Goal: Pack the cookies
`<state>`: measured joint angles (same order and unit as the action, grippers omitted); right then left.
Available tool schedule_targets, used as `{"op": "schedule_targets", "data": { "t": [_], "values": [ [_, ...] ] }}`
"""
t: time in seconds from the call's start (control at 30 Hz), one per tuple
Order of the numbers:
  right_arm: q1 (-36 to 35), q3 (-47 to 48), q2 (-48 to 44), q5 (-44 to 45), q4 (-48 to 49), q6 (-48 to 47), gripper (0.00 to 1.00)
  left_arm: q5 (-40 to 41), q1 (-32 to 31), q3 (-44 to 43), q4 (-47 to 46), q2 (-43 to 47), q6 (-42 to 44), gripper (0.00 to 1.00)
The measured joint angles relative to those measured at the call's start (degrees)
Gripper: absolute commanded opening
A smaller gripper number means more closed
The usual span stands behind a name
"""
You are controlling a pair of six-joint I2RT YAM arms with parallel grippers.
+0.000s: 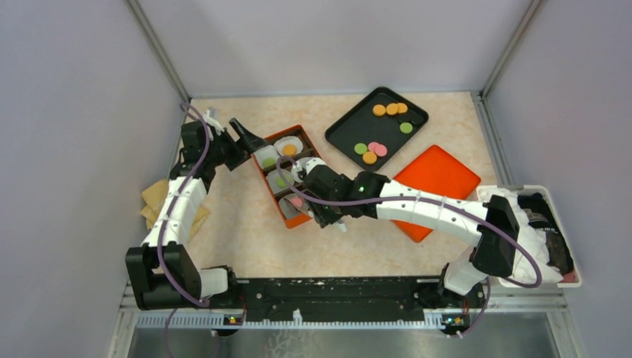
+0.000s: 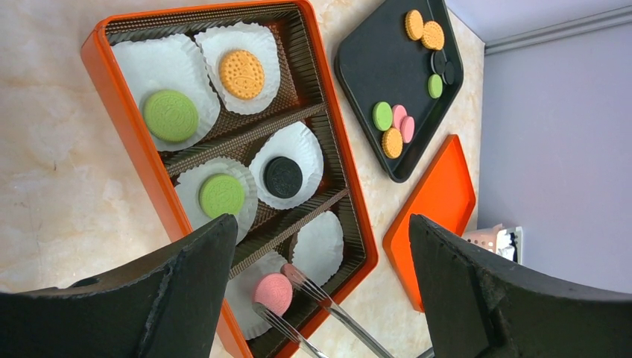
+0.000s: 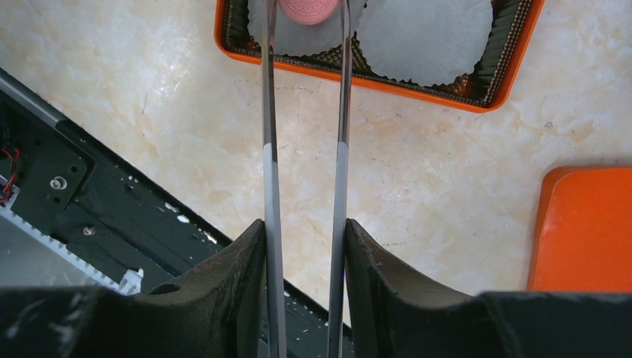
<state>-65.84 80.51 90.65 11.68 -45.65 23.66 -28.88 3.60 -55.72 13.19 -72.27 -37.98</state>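
An orange box holds white paper cups. Its cups hold a green cookie, an orange one, a black one and a second green one. My right gripper is shut on metal tongs. The tong tips straddle a pink cookie lying in the near-left cup; it also shows in the right wrist view. The cup beside it is empty. My left gripper is open and empty above the box. Several more cookies lie on a black tray.
An orange lid lies right of the box, under my right arm. A white basket with dark and white things stands at the far right. A tan bundle lies by the left wall. The black base rail is near the tongs.
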Motion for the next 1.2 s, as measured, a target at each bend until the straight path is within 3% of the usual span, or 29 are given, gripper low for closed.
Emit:
{"op": "schedule_targets", "data": {
  "t": [0.2, 0.53, 0.93, 1.1, 1.2],
  "values": [
    [0.0, 0.1, 0.0, -0.3, 0.2, 0.0, 0.47, -0.2, 0.0, 0.0, 0.1, 0.0, 0.2, 0.92],
    [0.0, 1.4, 0.6, 0.7, -0.1, -0.1, 0.44, -0.2, 0.0, 0.0, 0.1, 0.0, 0.5, 0.92],
    [0.8, 7.3, -2.2, 15.6, -5.2, -1.5, 0.43, -0.7, 0.0, 0.0, 0.1, 0.0, 0.4, 0.92],
    [6.8, 6.4, -5.4, 17.8, -4.9, -1.6, 0.42, -1.4, 0.0, 0.0, 0.1, 0.0, 0.4, 0.92],
    [14.0, 3.2, -7.6, 17.3, -3.2, -1.6, 0.42, -1.8, 0.0, 0.0, 0.1, 0.0, 0.4, 0.91]
  ]
}}
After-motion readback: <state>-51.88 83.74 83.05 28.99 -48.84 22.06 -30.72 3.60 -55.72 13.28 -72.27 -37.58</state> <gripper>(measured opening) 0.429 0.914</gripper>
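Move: The right gripper already holds the tongs, their tips around the pink cookie in the box's near-left paper cup: some 4 cm ahead of this hand, 6 cm to its left and 8 cm below. The empty cup is about 8 cm ahead, level sideways; the black cookie is 13 cm ahead, 4 cm left; the tray's near cookie cluster is 18 cm ahead, 14 cm right. From the idle left hand, the pink cookie lies roughly 14 cm back, 10 cm right, 13 cm below. Ease the right gripper open a little, so the tongs let go of the pink cookie but stay in hand. Then lift out of the box, up and forward, and swing right towards the near cookies on the black tray: about 10 cm forward, 10 cm right and 7 cm up, turning the wrist some 20 degrees clockwise and tipping the fingers up about 15. ##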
